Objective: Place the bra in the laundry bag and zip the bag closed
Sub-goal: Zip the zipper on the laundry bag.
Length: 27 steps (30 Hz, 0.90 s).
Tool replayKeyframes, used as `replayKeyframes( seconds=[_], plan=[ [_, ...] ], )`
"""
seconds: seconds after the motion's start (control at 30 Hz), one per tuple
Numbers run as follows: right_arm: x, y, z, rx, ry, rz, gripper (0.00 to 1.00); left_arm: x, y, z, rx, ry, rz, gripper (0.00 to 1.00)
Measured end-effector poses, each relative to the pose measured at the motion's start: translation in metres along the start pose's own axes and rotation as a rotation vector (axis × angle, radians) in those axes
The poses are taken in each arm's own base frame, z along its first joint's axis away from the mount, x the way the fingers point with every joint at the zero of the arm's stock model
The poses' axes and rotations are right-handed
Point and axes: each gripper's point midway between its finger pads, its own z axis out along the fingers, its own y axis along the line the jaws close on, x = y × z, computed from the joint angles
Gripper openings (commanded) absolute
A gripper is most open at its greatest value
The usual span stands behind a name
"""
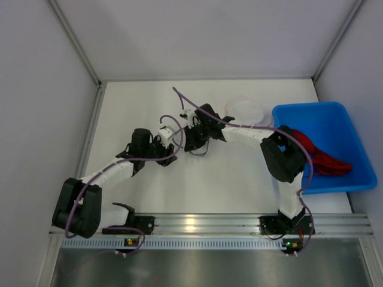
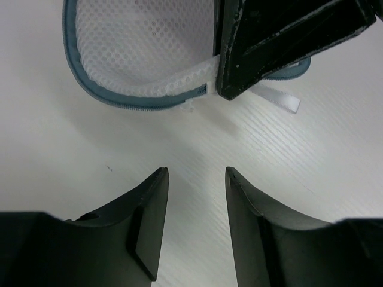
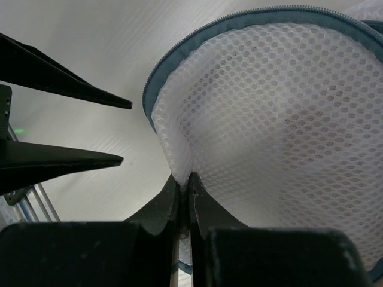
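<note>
The white mesh laundry bag [image 2: 137,42] with a teal zipper rim lies on the table in the left wrist view. My right gripper [image 3: 184,178] is shut on a fold of its mesh [image 3: 281,119] near the rim. In the left wrist view the right fingers [image 2: 269,48] pinch the bag beside a white ribbon tab [image 2: 280,99]. My left gripper [image 2: 196,173] is open and empty over bare table, a short way from the bag. Both grippers meet mid-table in the top view, left [image 1: 173,142] and right [image 1: 194,139]. The red bra [image 1: 320,156] lies in the blue bin.
The blue bin [image 1: 281,116] stands at the right side of the table, close to the right arm's elbow. A pale round shape [image 1: 244,110] lies behind the right forearm. Grey walls enclose the table at left, back and right.
</note>
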Motion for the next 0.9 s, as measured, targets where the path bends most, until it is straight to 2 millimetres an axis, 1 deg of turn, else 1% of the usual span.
replayKeyframes(
  seconds=[0.13,0.3,0.43,0.6,0.7,0.8,0.83,0.9],
  plan=[
    [-0.004,0.002,0.000,-0.013,-0.006,0.028,0.00,-0.009,-0.001,0.011,-0.002,-0.008,0.026,0.48],
    [-0.005,0.004,-0.001,-0.027,-0.007,0.060,0.00,-0.012,-0.008,0.022,0.008,0.003,0.055,0.47],
    [-0.008,0.005,-0.001,-0.037,-0.012,0.080,0.00,-0.015,-0.003,0.029,-0.019,0.018,0.056,0.45],
    [-0.006,0.005,0.000,-0.049,-0.004,0.106,0.00,-0.019,0.010,0.038,-0.070,0.036,0.039,0.36],
    [-0.006,0.004,-0.001,-0.058,-0.003,0.122,0.00,-0.021,0.014,0.040,-0.085,0.036,0.028,0.28],
    [-0.009,0.004,-0.002,-0.071,-0.011,0.139,0.00,-0.022,0.015,0.040,-0.093,0.035,0.023,0.16],
    [-0.010,0.004,-0.002,-0.073,-0.015,0.143,0.00,-0.021,0.016,0.041,-0.094,0.036,0.021,0.08],
    [-0.011,0.003,-0.003,-0.080,-0.019,0.158,0.00,-0.021,0.016,0.041,-0.096,0.035,0.018,0.00]
  ],
)
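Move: Ahead of the open left fingers by about 4 cm, 3 cm to their right and 1 cm lower, a small pale tab hangs from the laundry bag's zipper edge. The right gripper's tips, still holding the mesh, are 4 cm ahead and 5 cm right. The bag's middle lies some 7 cm ahead and 5 cm right, and a loose white tape end roughly level, 7 cm right. From the right hand the tab is about 2 cm left and 1 cm back. Reaching about 5 cm forward and to its right, first mostly rightward and then forward, the left hand comes in low beside the right gripper's tips and shuts its half-open fingers, pinching the small pale tab at the zipper edge. The right hand keeps its grip on the mesh almost in place, tilting some 10 degrees. ##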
